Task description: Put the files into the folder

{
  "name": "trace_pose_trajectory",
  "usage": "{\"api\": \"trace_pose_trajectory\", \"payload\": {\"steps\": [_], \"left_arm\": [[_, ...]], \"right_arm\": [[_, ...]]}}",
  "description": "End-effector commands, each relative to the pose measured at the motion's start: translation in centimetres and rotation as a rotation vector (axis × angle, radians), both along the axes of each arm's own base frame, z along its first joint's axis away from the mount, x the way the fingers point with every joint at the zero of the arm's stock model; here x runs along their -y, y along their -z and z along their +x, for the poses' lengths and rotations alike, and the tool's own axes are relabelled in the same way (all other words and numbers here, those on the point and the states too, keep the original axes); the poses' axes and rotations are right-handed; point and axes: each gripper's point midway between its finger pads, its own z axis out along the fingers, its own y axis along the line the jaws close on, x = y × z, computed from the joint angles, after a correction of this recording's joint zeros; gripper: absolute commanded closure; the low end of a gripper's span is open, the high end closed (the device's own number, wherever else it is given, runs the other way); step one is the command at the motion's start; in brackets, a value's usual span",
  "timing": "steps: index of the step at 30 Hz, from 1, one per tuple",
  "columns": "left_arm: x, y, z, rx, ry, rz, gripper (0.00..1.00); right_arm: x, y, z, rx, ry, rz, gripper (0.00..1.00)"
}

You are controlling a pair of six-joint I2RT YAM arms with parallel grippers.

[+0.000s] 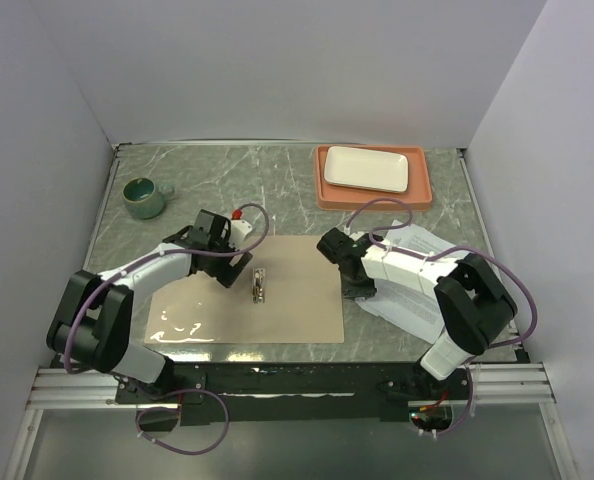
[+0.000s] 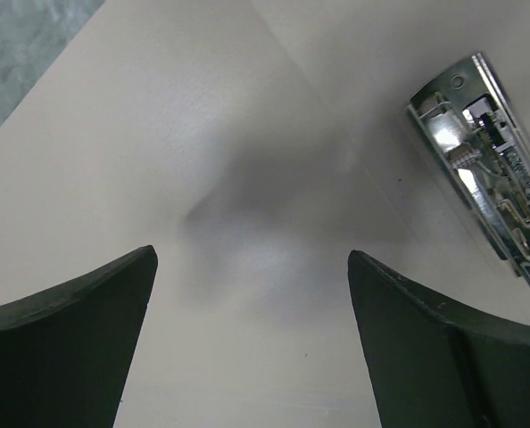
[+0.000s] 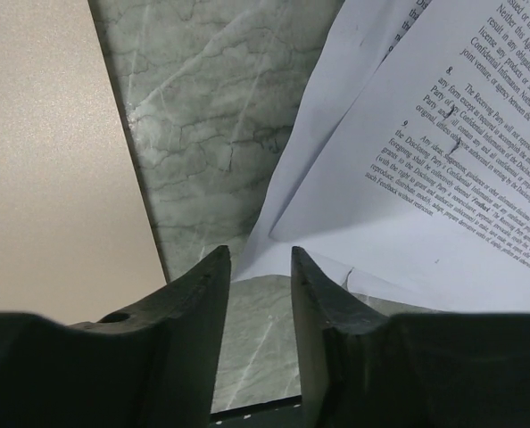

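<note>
The tan folder (image 1: 287, 310) (image 2: 202, 134) (image 3: 42, 134) lies open and flat on the marble table, with a metal clip (image 1: 260, 284) (image 2: 488, 169) along its middle crease. My left gripper (image 1: 232, 275) (image 2: 252, 259) hangs open just above the folder's left half, beside the clip, with nothing between its fingers. The files (image 1: 417, 245) (image 3: 408, 223), white printed sheets, lie fanned to the right of the folder. My right gripper (image 1: 359, 290) (image 3: 260, 251) is low at their left corner. Its jaws stand narrowly apart, and the paper's lifted edge sits right at the fingertips.
A salmon tray (image 1: 322, 190) holding a white plate (image 1: 367, 168) stands at the back right. A green mug (image 1: 144, 197) sits at the back left. A glossy patch of glare (image 1: 182, 328) shows on the folder's near left corner. Walls close in both sides.
</note>
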Motion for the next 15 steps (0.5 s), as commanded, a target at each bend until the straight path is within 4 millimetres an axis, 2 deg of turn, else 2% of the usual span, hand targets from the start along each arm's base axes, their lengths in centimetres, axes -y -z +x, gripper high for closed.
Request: {"api": "trace_pose_trajectory", "payload": {"steps": [1,8,11,12,15], "left_arm": [[1.2,0.7,0.3,0.011,0.028,-0.013,0.05],[2.0,2.0,-0.6,-0.028,0.037,-0.024,0.06],[2.2,2.6,-0.7,-0.045,0.036,-0.026,0.07],[2.3,2.9,-0.8,-0.055,0.034,-0.026,0.07],[2.8,3.2,-1.0,-0.072,0.035,-0.042,0.07]], "right_arm": [[-0.1,-0.5,0.9,0.035,0.005,-0.009,0.61],[0.2,0.3,0.5,0.019,0.006,-0.023,0.62],[0.2,0.3,0.5,0.018,0.006,-0.024,0.70],[0.2,0.3,0.5,0.020,0.006,-0.022,0.78],[0.2,0.1,0.5,0.024,0.007,-0.020,0.91]]}}
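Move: The right fingers stand around the near-left corner of the files, level with it and about 1 cm above; the middle of the pile is some 13 cm to their right and 3 cm ahead. The open folder's middle is about 26 cm to that hand's left. The left hand hovers roughly 2 cm over the folder, whose middle lies 5 cm back and 2 cm right of it; the metal clip is about 6 cm right, 2 cm back. Closing from less than half open to nearly shut, the right fingers pinch in the near-left corner of the files, with the hand staying in place. Meanwhile the left hand, fingers kept wide open, comes down about 2 cm onto the folder and goes about 2 cm right towards the metal clip, pressing on the cardboard and dragging it along. ##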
